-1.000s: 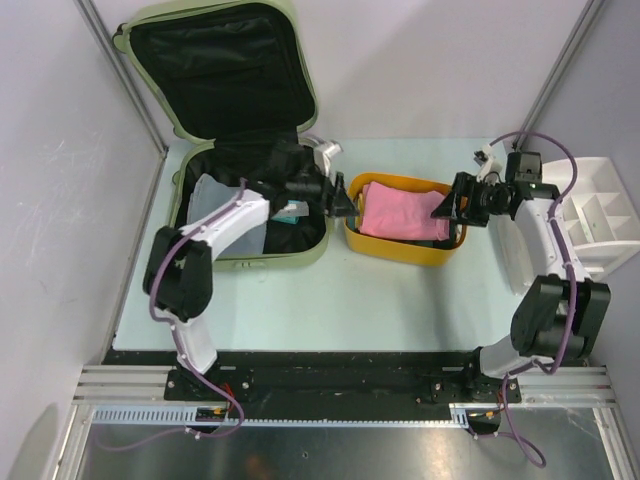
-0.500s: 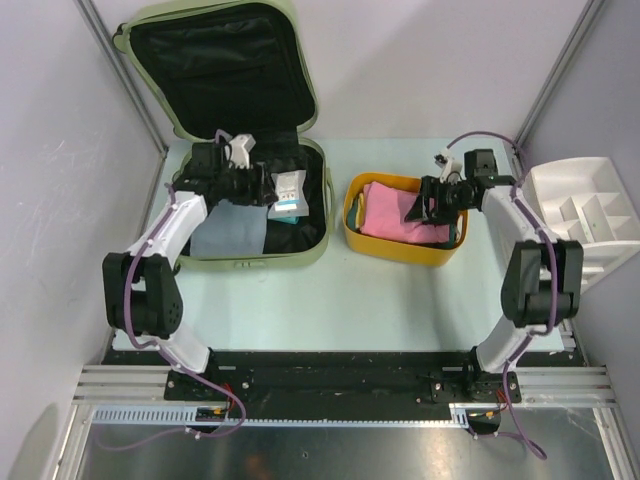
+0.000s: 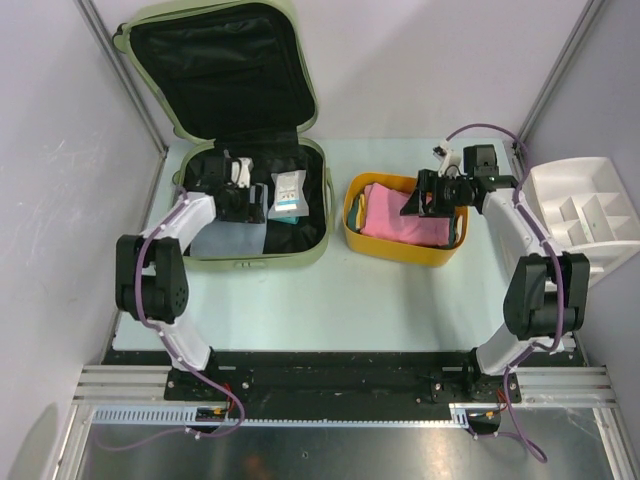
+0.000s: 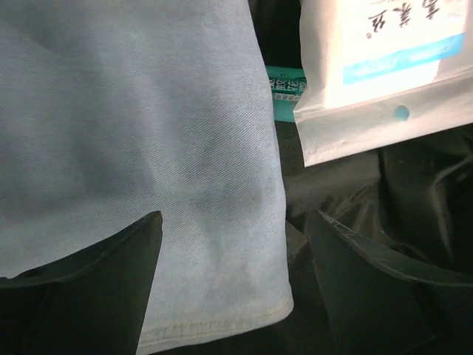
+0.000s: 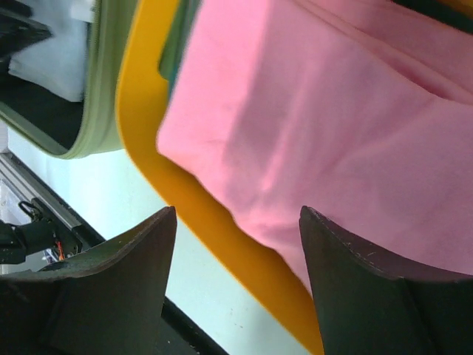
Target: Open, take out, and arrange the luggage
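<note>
The luggage (image 3: 316,238), a sage-green hard-shell suitcase, lies open at the left with its black-lined lid (image 3: 220,65) standing up. Inside lie a light-blue cloth (image 3: 215,240) (image 4: 140,133), a white pouch (image 3: 288,192) (image 4: 377,66) and a teal packet (image 4: 284,92). My left gripper (image 3: 256,207) (image 4: 238,222) hangs open low over the blue cloth's hemmed corner, holding nothing. My right gripper (image 3: 413,200) (image 5: 236,214) is open above the near rim of the yellow tub (image 3: 400,250) (image 5: 144,111), over a pink cloth (image 3: 395,215) (image 5: 332,111).
A white divided organizer tray (image 3: 590,210) stands at the right edge. Metal frame posts (image 3: 125,80) rise beside the suitcase lid and at the back right. Pale table surface (image 3: 330,300) runs between the containers and the arm bases.
My left gripper swung from beside the yellow tub back into the suitcase and opened wider. The white pouch now lies in the suitcase. My right gripper shifted left over the tub.
</note>
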You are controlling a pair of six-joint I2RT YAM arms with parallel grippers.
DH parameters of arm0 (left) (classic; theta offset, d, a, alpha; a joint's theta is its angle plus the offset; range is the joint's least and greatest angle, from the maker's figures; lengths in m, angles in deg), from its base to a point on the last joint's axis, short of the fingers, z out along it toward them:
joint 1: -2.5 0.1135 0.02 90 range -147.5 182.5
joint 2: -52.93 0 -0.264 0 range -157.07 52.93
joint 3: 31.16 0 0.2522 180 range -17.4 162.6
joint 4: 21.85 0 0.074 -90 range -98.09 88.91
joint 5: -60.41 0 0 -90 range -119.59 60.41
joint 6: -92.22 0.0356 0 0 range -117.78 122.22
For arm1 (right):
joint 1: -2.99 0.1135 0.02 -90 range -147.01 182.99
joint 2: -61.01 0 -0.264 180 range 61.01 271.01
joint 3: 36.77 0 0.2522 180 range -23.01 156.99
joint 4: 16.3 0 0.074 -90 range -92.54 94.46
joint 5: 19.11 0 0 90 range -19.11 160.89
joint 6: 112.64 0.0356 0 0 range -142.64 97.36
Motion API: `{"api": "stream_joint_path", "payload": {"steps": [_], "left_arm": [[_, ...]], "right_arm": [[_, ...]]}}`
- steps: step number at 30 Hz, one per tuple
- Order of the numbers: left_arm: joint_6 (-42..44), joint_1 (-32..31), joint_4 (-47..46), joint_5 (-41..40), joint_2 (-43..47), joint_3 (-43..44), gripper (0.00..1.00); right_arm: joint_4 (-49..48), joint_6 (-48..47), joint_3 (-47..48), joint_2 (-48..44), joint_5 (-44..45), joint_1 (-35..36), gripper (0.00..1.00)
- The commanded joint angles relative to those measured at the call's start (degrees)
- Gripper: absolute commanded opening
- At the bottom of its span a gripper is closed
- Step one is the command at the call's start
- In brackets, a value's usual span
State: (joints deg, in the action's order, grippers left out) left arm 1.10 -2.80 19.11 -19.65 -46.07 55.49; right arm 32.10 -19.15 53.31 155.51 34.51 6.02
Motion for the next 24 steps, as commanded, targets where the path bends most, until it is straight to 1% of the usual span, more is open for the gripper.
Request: {"api": "stream_joint_path", "payload": {"steps": [1,3,5,6,9,12,13,15,16,18,19,21,22,24], "left_arm": [[0.0,-3.9,-2.7,-7.2,-2.7,2.2,0.84],[-0.4,-5.2,-3.5,-9.4,-4.9,2.1,0.84],[-0.5,-5.9,-4.5,-9.8,-7.1,1.8,0.85],[-0.3,-6.5,-5.4,-12.8,-7.9,2.0,0.86],[-0.7,-6.8,-5.4,-17.6,-11.9,2.8,0.86],[-0.8,-6.7,-5.3,-20.6,-13.1,2.2,0.80],[-0.7,-6.7,-5.3,-21.3,-12.9,1.4,0.74],[-0.6,-6.4,-5.3,-20.7,-12.1,0.8,0.66],[-0.7,-6.2,-5.3,-19.4,-11.8,0.2,0.60],[-1.2,-5.5,-5.3,-17.9,-11.1,-0.2,0.50],[-1.2,-5.3,-5.2,-15.8,-10.1,-0.5,0.42],[-1.3,-4.7,-5.1,-14.8,-9.1,-0.5,0.32],[-1.0,-4.5,-5.1,-13.9,-7.6,-0.6,0.17],[-0.2,-3.9,-5.1,-12.5,-5.9,-0.6,0.00]], "right_arm": [[-3.7,2.6,1.1,-4.7,0.3,0.8,0.72],[-4.0,3.5,2.0,-4.9,1.0,0.3,0.72],[-4.0,4.2,2.5,-4.9,1.0,-0.2,0.72],[-4.0,4.6,3.0,-4.9,1.1,-0.6,0.72],[-3.7,5.2,3.5,-4.9,0.7,-1.9,0.72],[-3.0,4.9,4.4,-5.2,0.6,-2.3,0.72],[-2.9,4.9,4.7,-5.5,0.4,-2.3,0.72],[-3.1,5.0,4.9,-6.0,0.2,-2.2,0.73],[-3.3,5.0,5.0,-6.3,0.1,-2.1,0.73],[-3.9,5.0,5.1,-6.8,0.0,-1.7,0.74],[-4.2,5.2,5.2,-6.8,-0.2,-1.6,0.74],[-5.0,5.4,5.4,-6.9,-0.6,-1.4,0.74],[-5.2,5.6,5.5,-7.0,-0.6,-1.2,0.75],[-6.4,6.1,5.6,-7.1,-1.0,-0.5,0.75]]}}
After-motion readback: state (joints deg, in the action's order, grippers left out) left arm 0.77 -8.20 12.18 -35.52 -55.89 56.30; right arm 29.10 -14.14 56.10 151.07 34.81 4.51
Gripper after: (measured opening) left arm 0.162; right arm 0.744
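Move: The grey-blue cloth in the open suitcase is next for the left hand: its middle lies about 6 cm below that hand, 4 cm to its left and barely 1 cm ahead, so the cloth's right edge passes under the spread fingers. The white packet lies some 7 cm to the hand's right and 6 cm ahead, with the teal packet between it and the cloth, about 5 cm right and 4 cm ahead. From the right hand the cloth is roughly 34 cm left, 4 cm ahead and 12 cm lower. With its fingers spread across the right edge of the grey-blue cloth, the left hand sinks about 6 cm, drifting a little right and back again, then eases some 2 cm forward while its left side rolls up about 15 degrees, and near the bottom the fingers close and pinch the bunched edge. Meanwhile the right hand, empty and open, rises about 5 cm away from the pink cloth in the yellow bin and slides slightly forward. ##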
